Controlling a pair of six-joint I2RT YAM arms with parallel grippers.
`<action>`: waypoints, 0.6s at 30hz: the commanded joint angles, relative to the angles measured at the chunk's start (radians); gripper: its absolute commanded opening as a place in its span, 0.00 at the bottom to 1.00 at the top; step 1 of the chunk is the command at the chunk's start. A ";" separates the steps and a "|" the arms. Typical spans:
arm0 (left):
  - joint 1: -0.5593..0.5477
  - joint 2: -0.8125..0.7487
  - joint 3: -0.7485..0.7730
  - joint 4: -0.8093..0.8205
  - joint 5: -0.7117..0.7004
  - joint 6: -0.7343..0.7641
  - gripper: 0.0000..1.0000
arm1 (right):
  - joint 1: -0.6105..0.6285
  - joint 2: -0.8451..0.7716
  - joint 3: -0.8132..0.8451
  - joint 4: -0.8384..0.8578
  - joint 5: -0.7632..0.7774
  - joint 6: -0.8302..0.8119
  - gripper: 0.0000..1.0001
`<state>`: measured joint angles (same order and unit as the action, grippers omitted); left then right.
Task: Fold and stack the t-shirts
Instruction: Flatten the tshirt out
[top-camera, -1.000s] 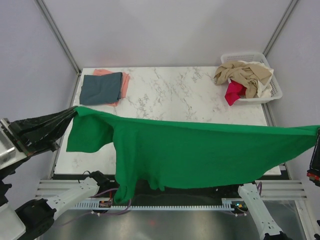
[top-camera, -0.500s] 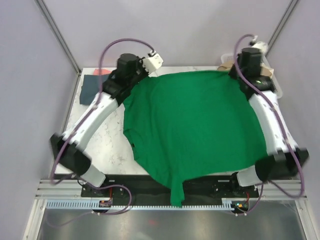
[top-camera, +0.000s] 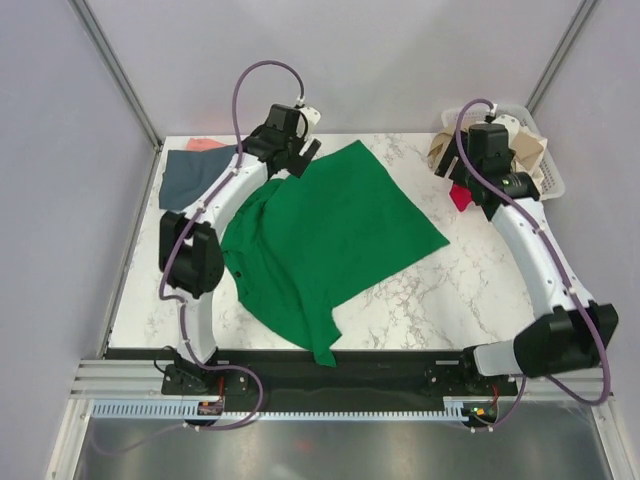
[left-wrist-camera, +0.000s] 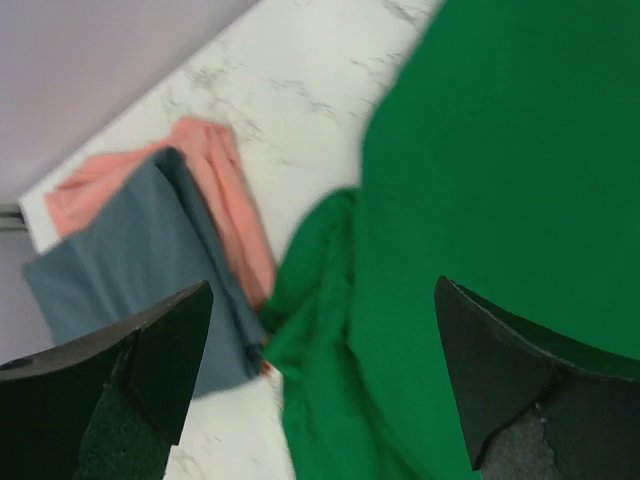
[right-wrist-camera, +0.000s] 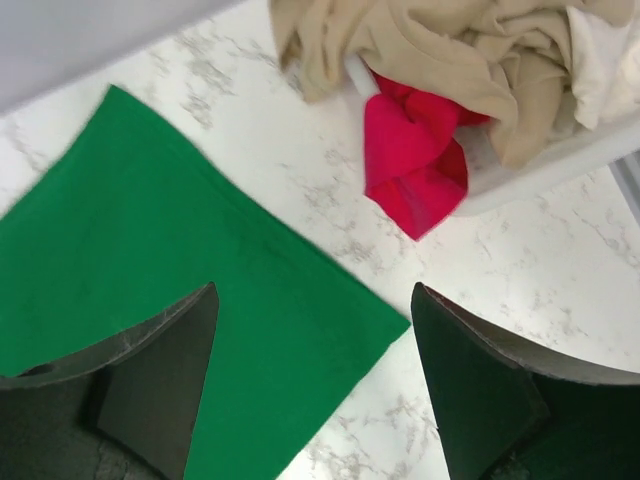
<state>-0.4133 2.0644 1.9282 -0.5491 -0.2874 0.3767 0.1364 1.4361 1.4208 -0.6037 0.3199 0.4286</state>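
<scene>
The bright green t-shirt (top-camera: 320, 235) lies spread on the marble table, its left side rumpled and one sleeve hanging over the front edge. My left gripper (top-camera: 300, 155) hovers open above its far left corner (left-wrist-camera: 500, 200), with nothing between the fingers (left-wrist-camera: 322, 290). My right gripper (top-camera: 470, 182) hovers open by the basket's left side, empty too (right-wrist-camera: 314, 292). A folded slate blue-grey t-shirt (top-camera: 198, 178) (left-wrist-camera: 130, 260) rests on a salmon pink one (top-camera: 205, 144) (left-wrist-camera: 215, 170) at the far left. Beige (top-camera: 525, 150) (right-wrist-camera: 450, 50) and magenta-red (top-camera: 460, 196) (right-wrist-camera: 415, 170) t-shirts lie crumpled in the basket.
A white slatted basket (top-camera: 548, 185) (right-wrist-camera: 560, 160) stands at the table's far right corner, with the magenta shirt spilling over its left rim. Bare marble (top-camera: 470, 290) shows to the right of the green shirt. Purple walls and frame posts close in the sides.
The green shirt, held stretched between both shut grippers, was swung out over the table and let go. It now lies on the marble, and both grippers have opened.
</scene>
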 joint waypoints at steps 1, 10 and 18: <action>-0.007 -0.243 -0.148 -0.080 0.091 -0.278 1.00 | 0.043 -0.081 -0.136 0.079 -0.039 0.035 0.86; -0.002 -0.588 -0.822 0.107 0.264 -0.672 0.99 | 0.208 0.177 -0.162 0.383 -0.543 0.038 0.84; 0.094 -0.544 -0.995 0.242 0.320 -0.798 1.00 | 0.204 0.743 0.392 0.334 -0.746 0.042 0.84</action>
<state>-0.3767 1.5032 0.9264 -0.4332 -0.0120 -0.3107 0.3717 2.0628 1.6180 -0.2913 -0.2859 0.4534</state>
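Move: My left hand hovers open over the far part of the green t-shirt. The creased near-left part it heads for is about 24 cm back, 5 cm left and 18 below; the gathered left edge is 16 back, 17 left, and the folded stack 31 left, nearly level. From my open right hand, the shirt's far-left stretch lies some 14 cm ahead, 30 left and 24 below; the red cloth is 4 ahead, 12 right, and the shirt's far corner 23 ahead, 20 left. Fingers wide open on both sides, I draw my left hand back about 22 cm over the shirt and then sink it some 13 cm towards the near-left creases, tipping down and rolling its left side low. My right hand swings some 24 cm left, away from the basket and over the shirt, dropping 15 cm and finally reaching forward while turning counter-clockwise. ##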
